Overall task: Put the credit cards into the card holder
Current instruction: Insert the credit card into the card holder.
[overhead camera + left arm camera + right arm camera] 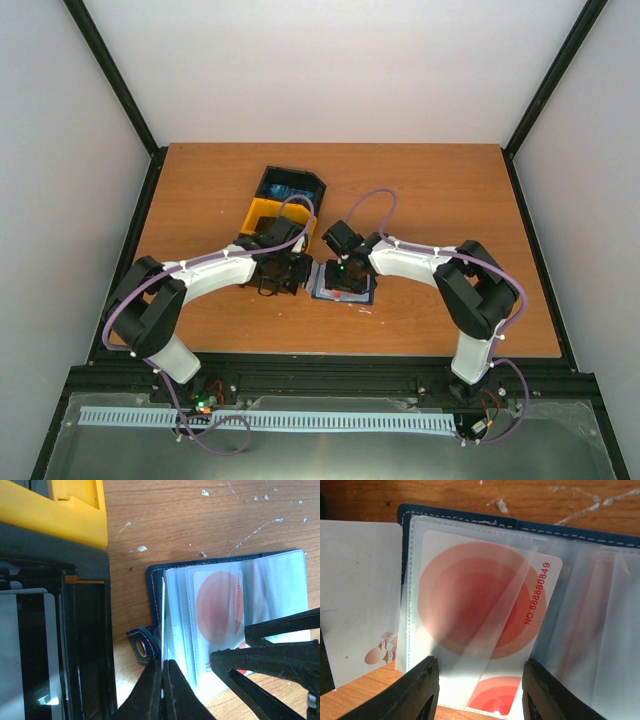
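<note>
The card holder (350, 293) lies open on the table between the two grippers, its navy cover (155, 580) (470, 516) under clear pockets. A white credit card with a red circle (480, 600) (220, 607) sits inside one clear pocket, its near end sticking out. My left gripper (167, 662) (283, 278) is shut on another white card, holding it up on edge. My right gripper (480, 662) (343, 283) hangs over the first card's near end, jaws apart on either side of it.
The black-and-yellow bin tray (265, 215) (60, 515) stands just behind and left of the holder, close to my left gripper. More cards (25, 650) lie in one compartment. The holder's snap tab (141, 647) juts out toward the tray.
</note>
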Controlling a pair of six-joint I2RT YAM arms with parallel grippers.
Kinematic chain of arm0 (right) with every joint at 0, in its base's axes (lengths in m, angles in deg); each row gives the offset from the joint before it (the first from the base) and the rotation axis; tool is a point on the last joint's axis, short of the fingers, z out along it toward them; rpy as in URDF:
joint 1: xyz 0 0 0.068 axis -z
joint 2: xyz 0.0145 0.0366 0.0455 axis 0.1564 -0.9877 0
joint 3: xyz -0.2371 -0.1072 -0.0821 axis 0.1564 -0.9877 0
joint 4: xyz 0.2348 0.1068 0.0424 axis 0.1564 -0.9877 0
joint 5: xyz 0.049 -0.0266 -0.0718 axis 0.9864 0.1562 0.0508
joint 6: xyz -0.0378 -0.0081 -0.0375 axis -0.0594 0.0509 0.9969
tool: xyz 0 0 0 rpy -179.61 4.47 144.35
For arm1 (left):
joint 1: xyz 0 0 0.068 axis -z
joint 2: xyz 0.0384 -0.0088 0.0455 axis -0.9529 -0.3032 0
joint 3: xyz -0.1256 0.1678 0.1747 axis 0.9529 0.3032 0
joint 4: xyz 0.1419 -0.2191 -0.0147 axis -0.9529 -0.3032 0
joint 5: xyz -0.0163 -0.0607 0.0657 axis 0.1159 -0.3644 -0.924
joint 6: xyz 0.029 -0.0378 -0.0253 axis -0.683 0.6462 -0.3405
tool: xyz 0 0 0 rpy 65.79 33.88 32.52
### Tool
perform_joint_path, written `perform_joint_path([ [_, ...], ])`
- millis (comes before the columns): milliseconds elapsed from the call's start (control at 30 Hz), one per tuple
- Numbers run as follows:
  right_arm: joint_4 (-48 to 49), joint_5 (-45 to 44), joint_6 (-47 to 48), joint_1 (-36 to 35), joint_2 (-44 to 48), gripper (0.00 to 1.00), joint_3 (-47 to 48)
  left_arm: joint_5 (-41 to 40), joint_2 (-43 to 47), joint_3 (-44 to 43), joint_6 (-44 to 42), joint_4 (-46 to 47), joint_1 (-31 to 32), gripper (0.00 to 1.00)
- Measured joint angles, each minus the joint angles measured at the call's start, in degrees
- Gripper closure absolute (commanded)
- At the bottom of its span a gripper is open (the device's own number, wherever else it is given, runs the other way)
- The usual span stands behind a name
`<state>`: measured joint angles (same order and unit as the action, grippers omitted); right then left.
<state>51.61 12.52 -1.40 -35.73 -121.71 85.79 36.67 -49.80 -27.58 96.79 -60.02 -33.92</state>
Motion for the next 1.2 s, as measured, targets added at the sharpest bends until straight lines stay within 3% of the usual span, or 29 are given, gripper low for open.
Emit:
perform_joint_path([
  [300,0.0,-2.5,2.3,0.0,-0.4,0.46,1.6,0.0,0.0,0.0,0.0,0.0,0.0,0.99],
  [733,1.2,-5.4,3.3,-0.1,0.5,0.44,1.6,-0.2,0.2,0.0,0.0,0.0,0.0,0.99],
  [1000,-4.0,-17.8,1.6,0.5,12.9,0.35,0.7,-0.5,3.5,0.2,-0.5,-1.1,0.0,0.99],
  [1200,-3.1,-18.6,2.5,6.0,23.7,0.31,-4.3,-2.6,11.7,0.2,-2.6,0.1,0.0,0.99],
])
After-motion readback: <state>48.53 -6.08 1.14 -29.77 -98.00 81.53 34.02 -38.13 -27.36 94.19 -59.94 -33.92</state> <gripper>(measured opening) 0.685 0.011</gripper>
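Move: The red-circled credit card lies in the left page of the open card holder, its middle some 2 cm ahead of the right hand and 1 cm below it; the holder's middle is about 3 cm to the right of that card and 1 cm nearer. The white card in the left fingers stands about 6 cm to the right hand's left and 2 cm ahead, 1 cm higher. From the left hand, the red-circled card lies about 7 cm right, 2 cm ahead and 4 cm lower. The red-circled card in its pocket gets a last slow nudge forward, about 2 cm of travel by the right fingertips already on it, before they come free and swing up some 11 cm and off to the right, opening wider while the wrist tips the fingers forward. The left hand holds still with the white card, then lifts it about 7 cm at the end, its fingers also tipping forward. ##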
